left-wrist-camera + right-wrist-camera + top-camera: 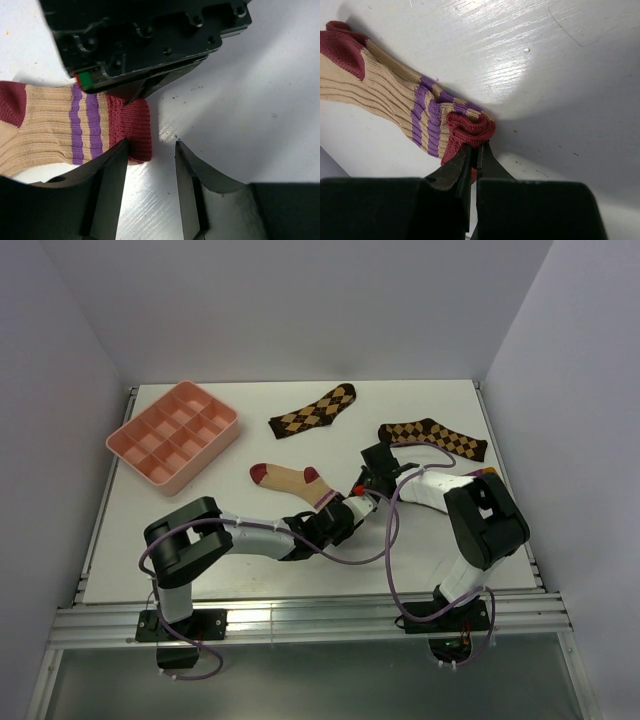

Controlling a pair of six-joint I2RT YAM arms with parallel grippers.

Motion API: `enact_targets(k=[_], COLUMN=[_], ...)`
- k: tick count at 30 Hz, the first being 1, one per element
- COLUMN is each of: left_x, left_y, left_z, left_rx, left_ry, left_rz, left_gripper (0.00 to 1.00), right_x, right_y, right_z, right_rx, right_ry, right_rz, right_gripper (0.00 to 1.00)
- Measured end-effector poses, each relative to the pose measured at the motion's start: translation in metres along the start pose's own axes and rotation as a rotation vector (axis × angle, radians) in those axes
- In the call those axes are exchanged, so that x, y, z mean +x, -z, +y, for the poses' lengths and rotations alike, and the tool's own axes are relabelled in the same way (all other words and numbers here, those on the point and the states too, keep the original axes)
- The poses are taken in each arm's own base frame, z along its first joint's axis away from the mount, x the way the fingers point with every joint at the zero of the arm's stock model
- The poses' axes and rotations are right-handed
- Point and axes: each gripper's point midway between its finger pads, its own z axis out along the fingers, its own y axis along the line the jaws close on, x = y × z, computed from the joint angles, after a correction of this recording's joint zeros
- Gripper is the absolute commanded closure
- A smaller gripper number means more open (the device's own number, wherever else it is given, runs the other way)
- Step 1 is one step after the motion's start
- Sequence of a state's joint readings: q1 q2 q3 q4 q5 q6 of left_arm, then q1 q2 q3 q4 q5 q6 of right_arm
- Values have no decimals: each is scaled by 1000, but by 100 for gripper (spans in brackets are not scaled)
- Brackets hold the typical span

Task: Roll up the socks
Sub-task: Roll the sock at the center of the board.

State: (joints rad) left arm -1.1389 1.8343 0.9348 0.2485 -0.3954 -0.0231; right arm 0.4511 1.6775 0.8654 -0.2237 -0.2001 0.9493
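The tan sock point(290, 480) lies flat mid-table, its maroon toe to the left and its purple-striped cuff to the right. My right gripper point(476, 147) is shut on the bunched maroon cuff point(470, 127), pinching a fold of it just off the table. In the top view it sits at the sock's right end point(362, 488). My left gripper point(151, 147) is open at the same cuff point(132, 130). One of its fingers point(112, 170) overlaps the cuff's edge and the other point(192, 170) stands over bare table. A scrap of orange and purple shows by the right arm point(487, 472), too small to identify.
A pink compartment tray point(172, 433) stands at the back left. Two dark brown argyle socks lie at the back, one in the middle point(313, 411) and one to the right point(432, 437). Both forearms cross the table's near middle. White walls close in the sides.
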Motion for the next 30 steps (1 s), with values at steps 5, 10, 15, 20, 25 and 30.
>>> enact_targets(k=[5, 10, 15, 20, 25, 30], left_x=[4, 4, 6, 6, 6, 2], left_y=[-7, -12, -16, -16, -17, -18], left_z=[-2, 1, 7, 8, 7, 9], left_rx=[-22, -60, -115, -137, -129, -53], left_ry=[-52, -66, -76, -57, -10, 129], left_rz=[17, 31, 51, 52, 57, 63], left_gripper=[52, 54, 82, 99, 100, 100], right_x=[0, 0, 0, -1, -3, -13], right_y=[0, 0, 0, 0, 5, 24], right_z=[0, 1, 1, 3, 5, 16], right_rx=[-2, -3, -9, -25, -64, -124], right_ry=[-1, -2, -5, -1, 3, 17], right_rz=[3, 4, 6, 4, -4, -40], right_gripper=[100, 100, 100, 99, 83, 59])
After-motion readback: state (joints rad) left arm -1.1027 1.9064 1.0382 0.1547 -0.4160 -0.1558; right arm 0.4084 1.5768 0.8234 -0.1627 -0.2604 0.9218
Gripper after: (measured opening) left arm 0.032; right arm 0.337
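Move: Just in front of the left hand, about 3 cm ahead, 1 cm to its left and 2 cm below, lies the middle of the folded burgundy cuff. The sock's heel patch is some 9 cm ahead and 10 cm left of that hand, its toe about 9 cm ahead and 24 cm left. The right fingers already hold the far part of the cuff, whose middle is roughly 2 cm back, 1 cm left and 1 cm below them. Easing about 1.5 cm forward and 1 cm down to the near end of the folded cuff, the left hand shuts its half-open fingers and pinches it, while the right hand stays put with its grip on the far part. Only then do the right fingers open about a third and lift some 3 cm straight up off the cuff. ##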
